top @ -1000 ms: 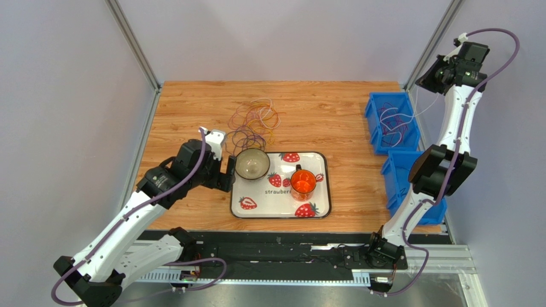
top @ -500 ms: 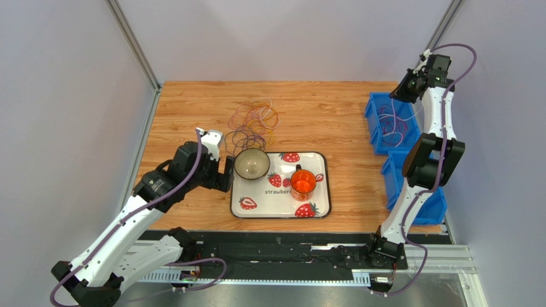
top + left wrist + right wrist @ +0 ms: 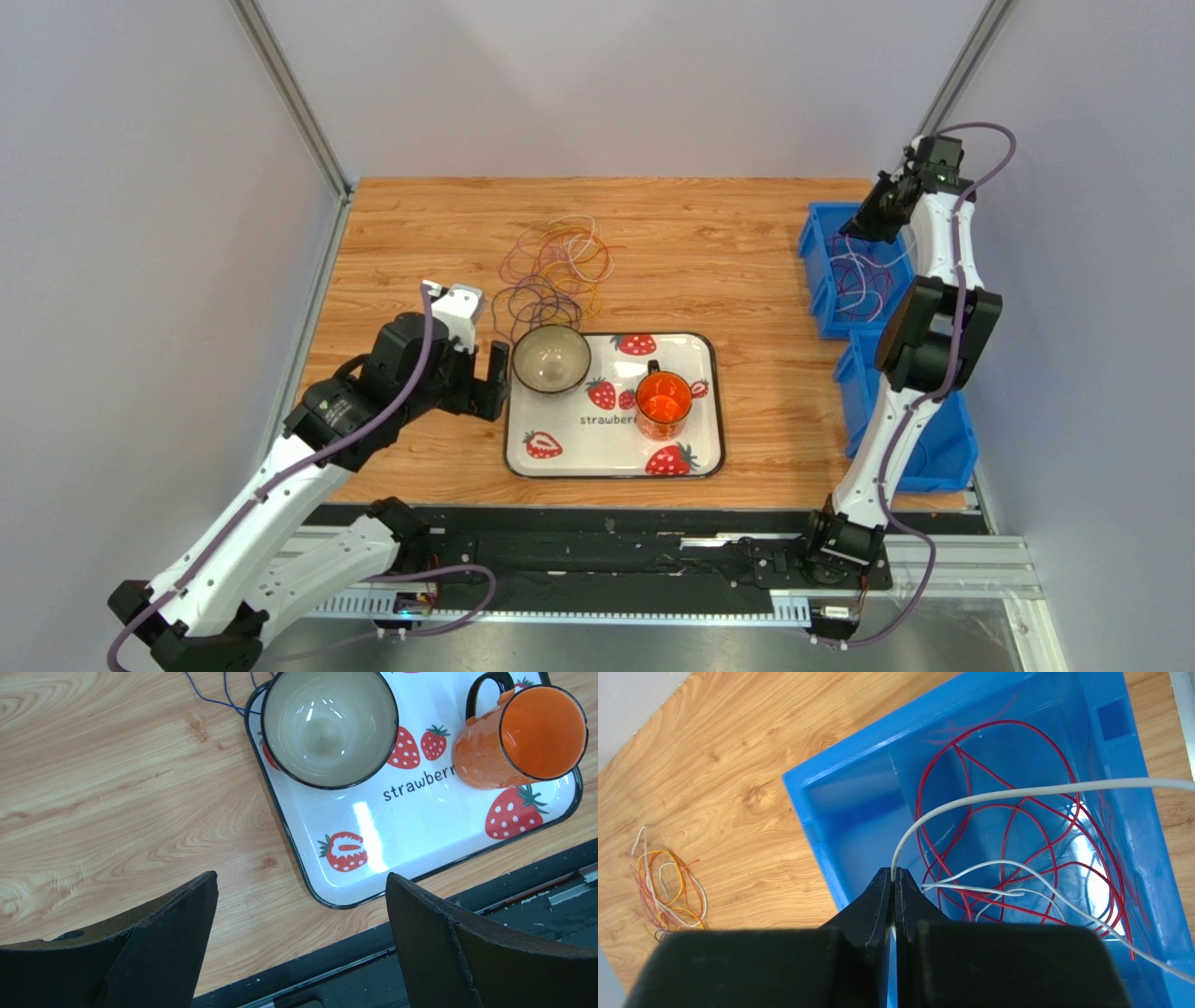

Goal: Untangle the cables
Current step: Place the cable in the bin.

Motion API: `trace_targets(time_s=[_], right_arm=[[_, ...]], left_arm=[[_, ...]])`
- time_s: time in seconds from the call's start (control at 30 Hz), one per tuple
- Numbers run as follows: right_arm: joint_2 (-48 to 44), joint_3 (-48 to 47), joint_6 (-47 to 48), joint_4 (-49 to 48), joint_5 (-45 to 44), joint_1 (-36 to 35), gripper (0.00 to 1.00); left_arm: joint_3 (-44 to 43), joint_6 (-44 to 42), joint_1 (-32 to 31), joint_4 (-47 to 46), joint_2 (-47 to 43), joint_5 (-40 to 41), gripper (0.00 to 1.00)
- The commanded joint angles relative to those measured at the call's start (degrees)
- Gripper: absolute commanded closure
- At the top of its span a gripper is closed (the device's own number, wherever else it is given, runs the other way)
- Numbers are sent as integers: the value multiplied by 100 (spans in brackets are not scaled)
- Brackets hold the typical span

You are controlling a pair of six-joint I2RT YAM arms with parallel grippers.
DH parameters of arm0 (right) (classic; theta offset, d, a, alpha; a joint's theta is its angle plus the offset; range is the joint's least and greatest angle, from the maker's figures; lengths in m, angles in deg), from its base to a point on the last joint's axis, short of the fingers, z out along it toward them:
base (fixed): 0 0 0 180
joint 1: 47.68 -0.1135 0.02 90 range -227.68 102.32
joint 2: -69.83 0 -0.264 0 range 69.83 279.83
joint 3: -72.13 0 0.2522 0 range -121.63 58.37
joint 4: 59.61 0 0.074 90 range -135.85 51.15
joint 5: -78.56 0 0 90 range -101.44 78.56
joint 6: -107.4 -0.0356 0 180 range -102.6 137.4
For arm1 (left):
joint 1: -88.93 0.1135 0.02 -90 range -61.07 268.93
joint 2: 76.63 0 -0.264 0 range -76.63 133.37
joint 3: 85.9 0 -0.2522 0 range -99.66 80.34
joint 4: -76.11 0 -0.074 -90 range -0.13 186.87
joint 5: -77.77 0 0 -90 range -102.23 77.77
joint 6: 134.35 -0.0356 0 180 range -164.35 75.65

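The tangled cables point(image 3: 558, 266), purple, orange and yellow loops, lie on the wooden table behind the bowl point(image 3: 551, 360); the right wrist view shows them far left point(image 3: 668, 889). My right gripper point(image 3: 893, 875) is shut on a thin white cable point(image 3: 990, 798) over the far blue bin point(image 3: 829, 854), which holds red cables point(image 3: 1011, 812). In the top view that gripper point(image 3: 877, 210) hangs at the bin's far edge. My left gripper point(image 3: 302, 896) is open and empty, well above the table beside the tray's left edge point(image 3: 491, 385).
A strawberry-print tray point(image 3: 561, 448) carries the bowl point(image 3: 328, 724) and an orange mug point(image 3: 662, 402). A second blue bin point(image 3: 919, 420) stands nearer on the right. Purple cable ends point(image 3: 210, 700) reach the tray's far corner. Grey walls enclose the table.
The right arm has swung down and inward from high at the right, bringing the white cable over the far bin. The left arm has barely moved.
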Motion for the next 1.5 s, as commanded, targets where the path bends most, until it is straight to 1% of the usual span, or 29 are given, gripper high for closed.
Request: trace_targets(time_s=[0.0, 0.1, 0.17, 0.47, 0.7, 0.87, 1.0, 1.03, 1.1, 1.13, 1.33, 1.47], right_arm=[[154, -340, -65, 254, -285, -26, 94], [181, -287, 5, 237, -469, -96, 96], [216, -269, 23, 193, -584, -123, 100], [400, -164, 128, 149, -865, -343, 100], [550, -67, 304, 140, -1321, -588, 100], [620, -137, 348, 227, -1577, -607, 100], [541, -339, 445, 386, -1857, -668, 92], [498, -348, 480, 403, -1902, -685, 87], [357, -383, 585, 474, -2270, -738, 82], [322, -444, 603, 500, -2350, -747, 77], [49, -875, 709, 930, -2632, -782, 65], [-109, -1305, 787, 1186, -2667, -844, 61]], left_arm=[[20, -74, 17, -203, -93, 54, 3], [20, -74, 17, -212, -120, 62, 3], [20, -82, 26, -212, -137, 54, 3], [20, -91, 17, -221, -173, 98, 4], [29, -91, 26, -221, -216, 106, 4], [29, -91, 17, -221, -252, 106, 4], [29, -91, 17, -230, -269, 98, 4], [29, -91, 17, -230, -269, 89, 4], [29, -91, 26, -238, -269, 98, 4], [29, -91, 26, -230, -278, 89, 4], [37, -82, 17, -238, -304, 54, 4], [37, -82, 17, -221, -304, 62, 4]])
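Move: The blue bin under the right gripper has its middle about 3 cm to the gripper's right, 2 cm back and some 9 cm below it. The white cable is already pinched in the fingertips. The red cable coil on the bin floor is about 1 cm ahead, 5 cm right and 13 cm down. A second blue bin sits roughly 28 cm back and 4 cm right. From the left gripper the first bin is about 30 cm ahead and 68 cm right, 17 cm lower. Lower the right gripper into the blue bin by about 6.5 cm, keeping the white cable pinched and swaying 2 cm left on the way. Near the bottom, open the fingers to a bit over a third and let the cable go, then lift 3–4 cm while drifting back right. Steepen the hand and roll its left side down, some 20 degrees in all. ##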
